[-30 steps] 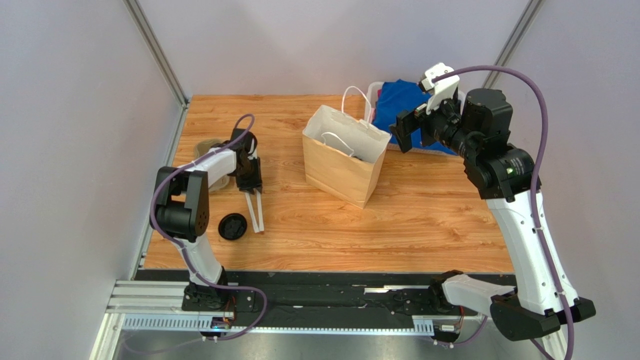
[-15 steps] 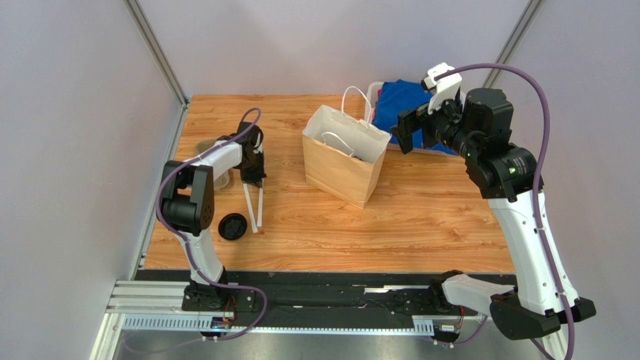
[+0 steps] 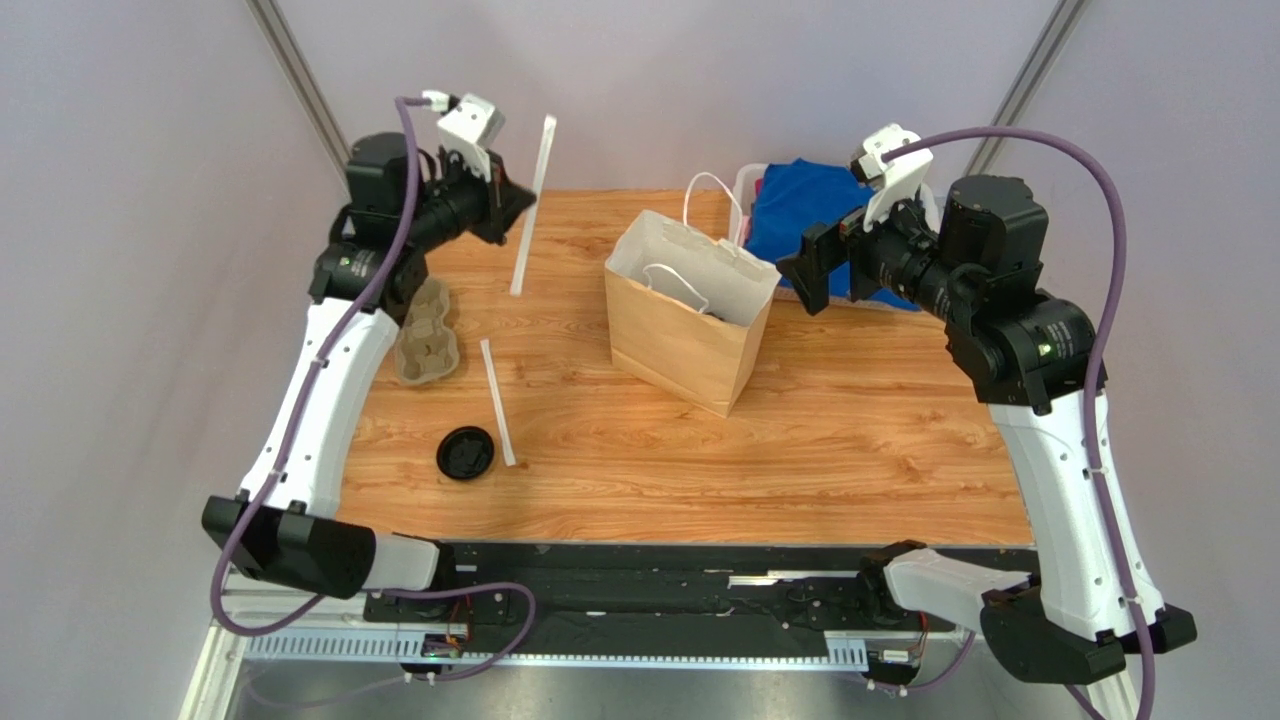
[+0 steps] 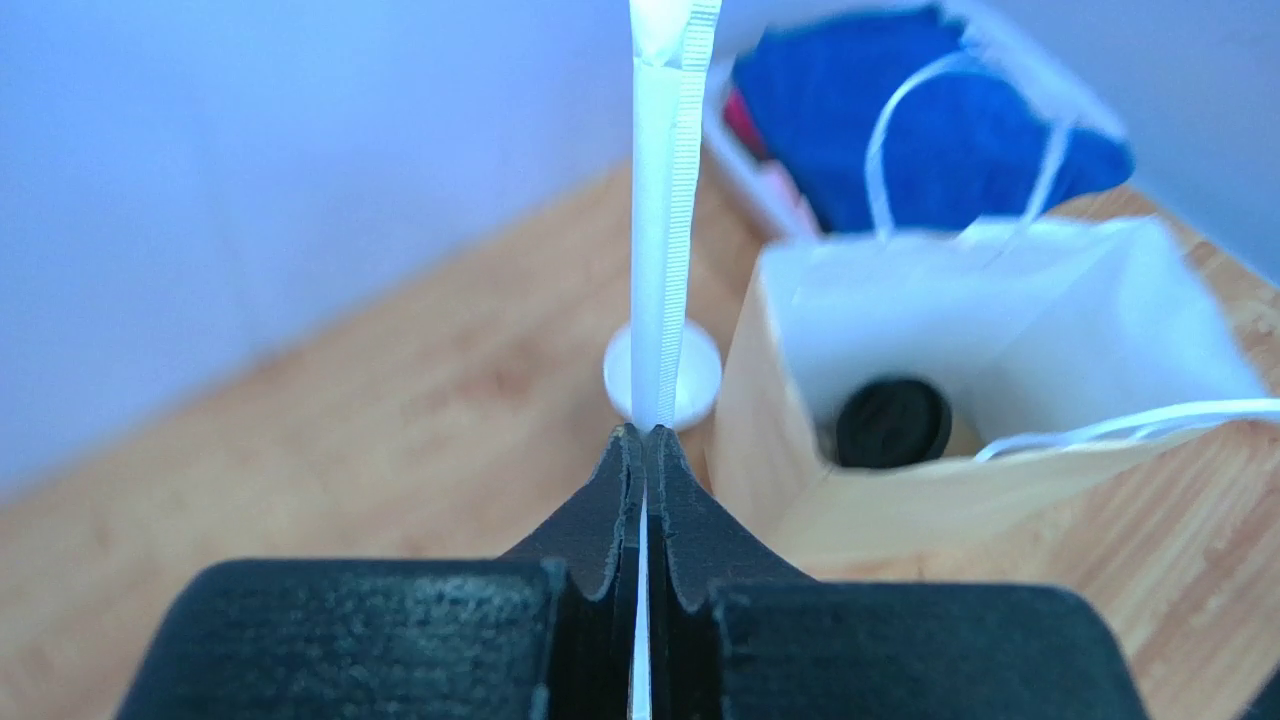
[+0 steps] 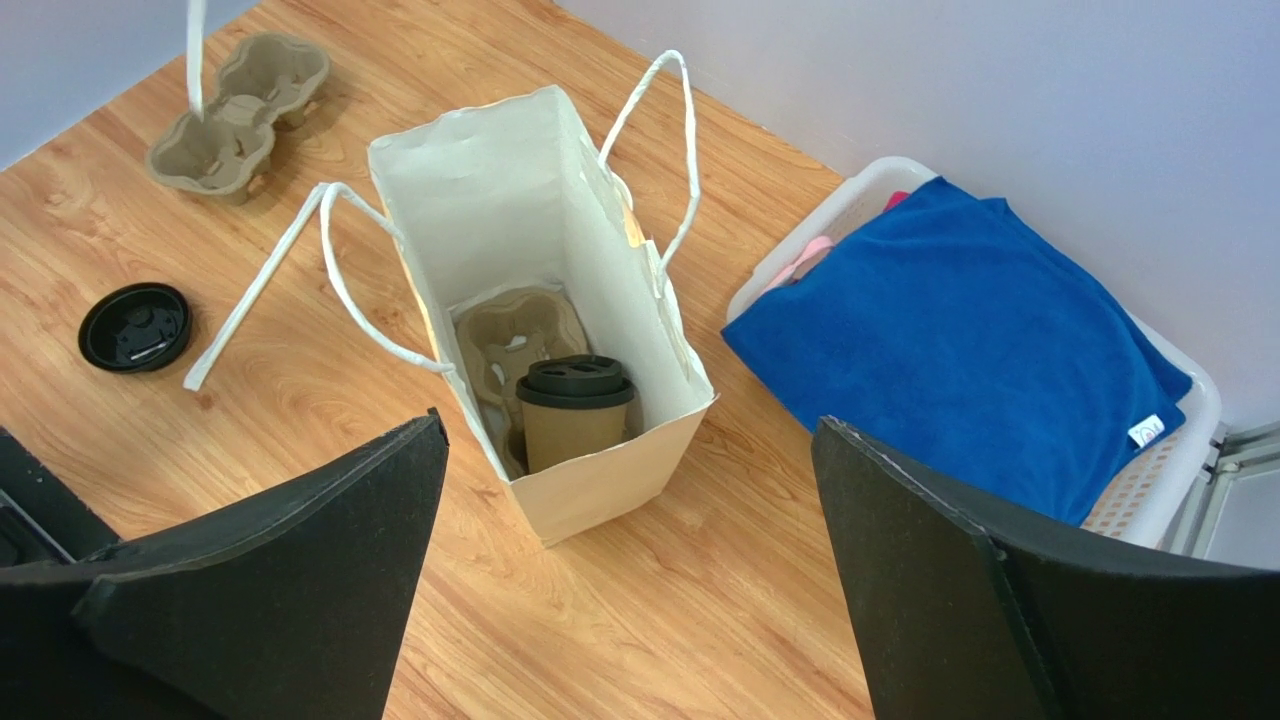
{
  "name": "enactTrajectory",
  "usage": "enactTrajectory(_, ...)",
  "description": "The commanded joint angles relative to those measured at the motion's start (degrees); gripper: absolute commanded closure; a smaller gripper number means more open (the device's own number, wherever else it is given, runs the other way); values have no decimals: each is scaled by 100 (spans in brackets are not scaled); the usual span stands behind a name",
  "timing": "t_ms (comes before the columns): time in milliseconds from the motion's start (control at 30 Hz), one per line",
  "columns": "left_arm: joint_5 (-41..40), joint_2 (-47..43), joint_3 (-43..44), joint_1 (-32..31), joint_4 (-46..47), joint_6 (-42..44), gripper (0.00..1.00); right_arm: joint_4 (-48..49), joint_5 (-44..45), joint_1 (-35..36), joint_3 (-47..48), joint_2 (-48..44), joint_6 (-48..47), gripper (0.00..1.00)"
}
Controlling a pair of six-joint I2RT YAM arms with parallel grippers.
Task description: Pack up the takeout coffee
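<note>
The takeout coffee (image 5: 576,405), a brown cup with a black lid, stands in a pulp carrier (image 5: 504,333) inside the open paper bag (image 5: 526,165); the left wrist view shows its lid (image 4: 893,420) down in the bag (image 4: 977,300). My left gripper (image 3: 516,204) is raised over the table's far left, shut on a white wrapped straw (image 3: 532,203) that points up and down. In the left wrist view the jaws (image 4: 643,435) pinch that straw (image 4: 661,225). My right gripper (image 3: 819,264) hangs open right of the bag (image 3: 691,308), nothing between its fingers (image 5: 628,425).
A second wrapped straw (image 3: 498,402) and a loose black lid (image 3: 466,453) lie at the front left. An empty pulp carrier (image 3: 424,333) sits by the left edge. A white basket with a blue cloth (image 3: 793,203) stands at the back right.
My left gripper closed on one of the two straws on the table and lifted it up and towards the back left. The other straw stayed down. The right arm barely moved.
</note>
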Motion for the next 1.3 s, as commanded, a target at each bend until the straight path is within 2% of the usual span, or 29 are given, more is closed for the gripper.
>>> enactTrajectory(0,1402,84,913,-36,793,1318,100,-94,-193,-24,227,-218,61,1)
enactTrajectory(67,1676,198,1283,-36,1145,1433,100,-129,-184,-15,218,-245,61,1)
enactTrajectory(100,1869,233,1337,-44,1695,1285,100,-146,-176,-15,218,-289,61,1)
enactTrajectory(200,2282,470,1662,-150,2585,934,100,-155,-97,-15,131,-368,70,1)
enactTrajectory(300,2878,866,2154,-360,3043,504,100,-155,-17,-15,60,-438,131,1)
enactTrajectory(400,3267,1086,2261,-738,3265,579,100,-155,26,-15,-63,-535,236,1)
enactTrajectory(733,3532,1464,1804,-1582,2519,1529,100,-164,167,-15,-388,-808,404,0)
enactTrajectory(933,3549,1657,1417,-1644,2114,1793,100,-173,150,-24,-476,-834,448,0)
enactTrajectory(1267,3567,1974,1171,-1653,1086,3049,100,-199,202,-32,-485,-869,439,0)
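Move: The left hand already holds a straw pinched about 36 cm above the table. The middle of the paper bag lies some 21 cm to its right, about level fore-and-aft and roughly 24 cm below. The empty cup stands beyond the bag, about 9 cm ahead of the hand, 14 cm right and 31 cm down. The other straw lies some 8 cm back and 8 cm left on the table. From the right hand the bag is about 10 cm ahead, 12 cm left and 30 cm down. Rightward in a high arc, the left hand carries the pinched straw about 19 cm to above the bag's opening, climbing some 18 cm and then sinking nearly as far, while easing slightly back. The wrist swings clockwise some 50 degrees and tips its fingers up, then partly down again, grip kept shut. The right hand, fingers still wide open, backs off about 4 cm from the bag. ##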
